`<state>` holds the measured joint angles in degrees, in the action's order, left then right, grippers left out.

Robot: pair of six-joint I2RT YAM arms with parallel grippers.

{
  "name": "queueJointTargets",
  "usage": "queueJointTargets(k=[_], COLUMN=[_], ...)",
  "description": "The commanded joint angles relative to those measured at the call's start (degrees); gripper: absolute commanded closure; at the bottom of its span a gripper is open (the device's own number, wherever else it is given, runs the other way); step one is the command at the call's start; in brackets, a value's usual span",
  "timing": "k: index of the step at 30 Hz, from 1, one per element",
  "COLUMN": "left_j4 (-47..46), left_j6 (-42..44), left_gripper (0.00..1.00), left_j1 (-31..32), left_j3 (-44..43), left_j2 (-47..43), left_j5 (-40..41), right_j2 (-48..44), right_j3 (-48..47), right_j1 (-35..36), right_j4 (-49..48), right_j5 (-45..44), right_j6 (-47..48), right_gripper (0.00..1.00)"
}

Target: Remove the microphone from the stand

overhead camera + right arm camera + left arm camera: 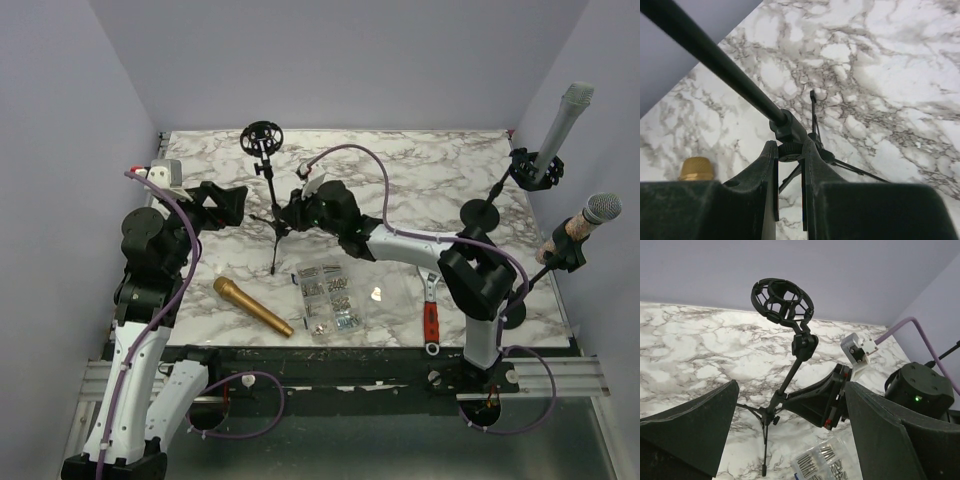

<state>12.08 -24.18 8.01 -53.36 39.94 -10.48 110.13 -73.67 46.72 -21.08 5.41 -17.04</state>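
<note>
A small black tripod stand [272, 215] stands mid-table, and its round shock mount [262, 137] on top is empty. A gold microphone [252, 306] lies flat on the marble in front of the stand. My right gripper [290, 214] is shut on the knob of the stand's collar, just above where the legs meet. The gold microphone's end [696, 168] shows at the left of the right wrist view. My left gripper [237, 205] is open and empty just left of the stand. In its own view its gripper [790, 440] frames the pole [790, 376] and the mount [782, 300].
A clear box of screws [328, 297] and a red-handled wrench [432, 318] lie near the front. Two more stands at the right edge hold a grey microphone [560, 125] and a mesh-headed microphone [588, 220]. Purple cables loop over both arms.
</note>
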Motion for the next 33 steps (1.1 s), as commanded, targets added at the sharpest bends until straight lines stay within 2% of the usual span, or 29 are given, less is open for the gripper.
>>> queueJointTargets(k=[1,6,12,20,26,27,30,33], left_j4=[1.0,1.2,1.1,1.1,1.2,1.2,1.0,0.9], left_j6=[0.5,0.5,0.1,-0.5,-0.9,-1.0,-1.2,-1.4], left_gripper=[0.09,0.09,0.09,0.09,0.09,0.09,0.09,0.09], left_j1=[0.0,0.0,-0.2,-0.7,-1.1,-1.3,-1.5,-1.7], left_j3=[0.8,0.8,1.2,1.4,1.4,1.4,1.6,1.6], left_j2=[-0.7,-1.0,-1.1,-0.8,-0.6,-0.5,-0.5,-0.3], left_j5=[4.1,5.2,5.8,6.0,6.1,6.0,5.7,5.2], right_j2=[2.5,3.6,5.9,12.1,13.5,13.3,12.4,9.5], right_j3=[3.9,5.3,6.9,4.1,3.2,3.2,2.8,2.9], right_j1=[3.0,7.3,12.0,14.9,15.9,16.0,16.2,16.3], right_j4=[3.4,-1.3,-11.4,-22.6,-25.9,-26.0,-24.3,-21.0], right_j5=[-19.1,-31.6,-42.6,-49.3,-50.6,-50.6,-50.5,-49.8], right_j6=[11.3,20.4,37.4,58.5,63.4,63.3,61.5,57.4], right_gripper=[0.99,0.99,0.99,0.99,0.99,0.93,0.65,0.45])
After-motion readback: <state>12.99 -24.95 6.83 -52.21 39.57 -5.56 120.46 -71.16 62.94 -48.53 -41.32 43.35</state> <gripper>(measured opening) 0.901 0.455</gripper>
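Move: The stand's clamp knob is already pinched at the right fingertips, about 1 cm ahead and 1 cm left of the hand point. The ring holder atop the pole is about 17 cm higher, 6 cm ahead and 3 cm left. On the table, some 10 cm below the right hand, the gold microphone lies 17 cm back and 9 cm left, the parts box 14 cm back and 12 cm right. From the left hand, the knob is some 11 cm ahead, 9 cm right and 20 cm below. Keep the right fingertips pinched on the clamp knob and roll the wrist some 65 degrees counter-clockwise as seen from behind the hand, letting the fingers swing from pointing left-forward to mostly forward and level while the hand stays almost in place. Then open the fingers to come free of the knob. Ease the empty, open left gripper about 2 cm left, away from the stand. ##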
